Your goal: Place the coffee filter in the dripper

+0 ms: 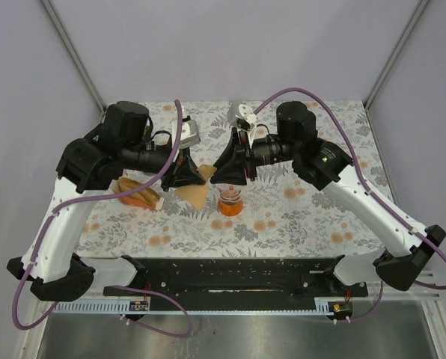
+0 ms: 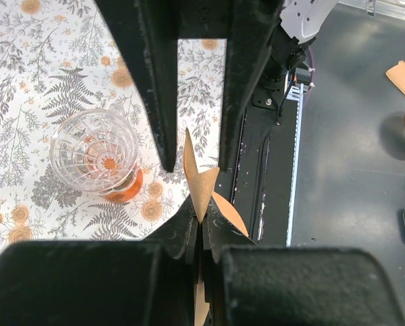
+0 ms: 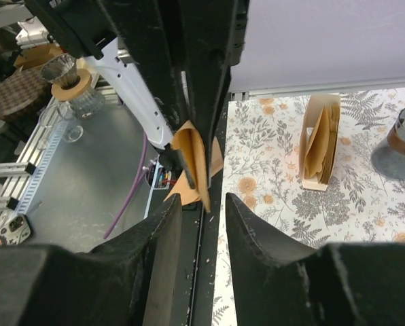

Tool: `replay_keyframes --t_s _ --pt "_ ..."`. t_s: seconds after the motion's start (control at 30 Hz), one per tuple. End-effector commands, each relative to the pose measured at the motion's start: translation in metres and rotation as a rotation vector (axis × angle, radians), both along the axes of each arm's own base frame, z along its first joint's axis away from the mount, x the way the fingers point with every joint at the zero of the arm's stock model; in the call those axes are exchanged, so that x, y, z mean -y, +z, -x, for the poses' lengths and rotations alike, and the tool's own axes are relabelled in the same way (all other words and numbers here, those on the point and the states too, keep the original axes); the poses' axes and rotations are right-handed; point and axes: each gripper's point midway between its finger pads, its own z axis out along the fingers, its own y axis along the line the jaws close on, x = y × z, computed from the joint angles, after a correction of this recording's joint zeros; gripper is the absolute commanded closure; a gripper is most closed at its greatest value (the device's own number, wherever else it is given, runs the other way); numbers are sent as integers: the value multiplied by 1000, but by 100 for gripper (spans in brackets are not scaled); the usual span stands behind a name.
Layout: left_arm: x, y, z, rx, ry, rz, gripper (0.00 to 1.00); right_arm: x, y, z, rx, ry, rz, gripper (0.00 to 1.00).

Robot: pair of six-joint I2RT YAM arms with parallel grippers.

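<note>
My left gripper [image 1: 199, 174] is shut on a brown paper coffee filter [image 1: 195, 194], which hangs folded from its tips above the table. In the left wrist view the filter [image 2: 204, 190] sticks out past the left gripper [image 2: 201, 212]. The dripper [image 1: 230, 202], clear ribbed glass on an orange base, stands just right of the filter and shows empty from above [image 2: 97, 153]. My right gripper [image 1: 215, 173] faces the left one tip to tip. In the right wrist view the right gripper [image 3: 202, 204] is open, with the filter [image 3: 192, 159] just beyond its tips.
A cardboard holder with several more filters [image 1: 138, 193] lies at the left, also seen upright [image 3: 318, 146]. A dark jar [image 3: 401, 139] stands at the far right of the right wrist view. A black rail [image 1: 230, 277] runs along the table's near edge.
</note>
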Motion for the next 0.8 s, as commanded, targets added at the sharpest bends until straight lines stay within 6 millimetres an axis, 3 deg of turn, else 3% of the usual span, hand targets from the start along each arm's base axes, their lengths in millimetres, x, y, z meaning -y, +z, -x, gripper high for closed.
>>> replay_keyframes --t_s 0.0,0.37,0.63,0.67,0.7,0.77 --pt "-2 1 0 44 -1 -2 98 17 26 28 97 70 -48 59" --pt "1 1 3 37 -22 1 98 5 24 20 61 79 -49 69" --pt "2 -3 4 32 -25 -8 97 6 26 15 80 30 -45 100" --pt "0 -4 4 38 -19 -12 91 9 25 14 92 4 -41 100" --pt "0 -3 2 50 -7 -9 79 13 25 13 105 -27 -37 100" --pt "-2 -1 -10 80 67 -7 46 21 27 9 128 -95 -34 100"
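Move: The coffee filter is held in the left fingers, its middle about 3 cm to the right of that hand and some 3 cm below it. From the right hand, whose open fingers straddle its free edge, it lies about 5 cm left, 2 cm back and 2 cm lower. The dripper stands about 13 cm ahead of the right hand, 2 cm right and 20 cm below, with the carafe under it, some 29 cm down; the filter box is about 27 cm left, 16 ahead and 30 below. The coffee filter's free edge is taken by the right hand, which first eases back about 1.5 cm and right 1 cm while rising slightly, then sinks and comes back left, shutting its fingers to pinch the paper. The left hand stays nearly in place, sinking about 1 cm, and keeps its hold until its fingers begin to open right at the end. ##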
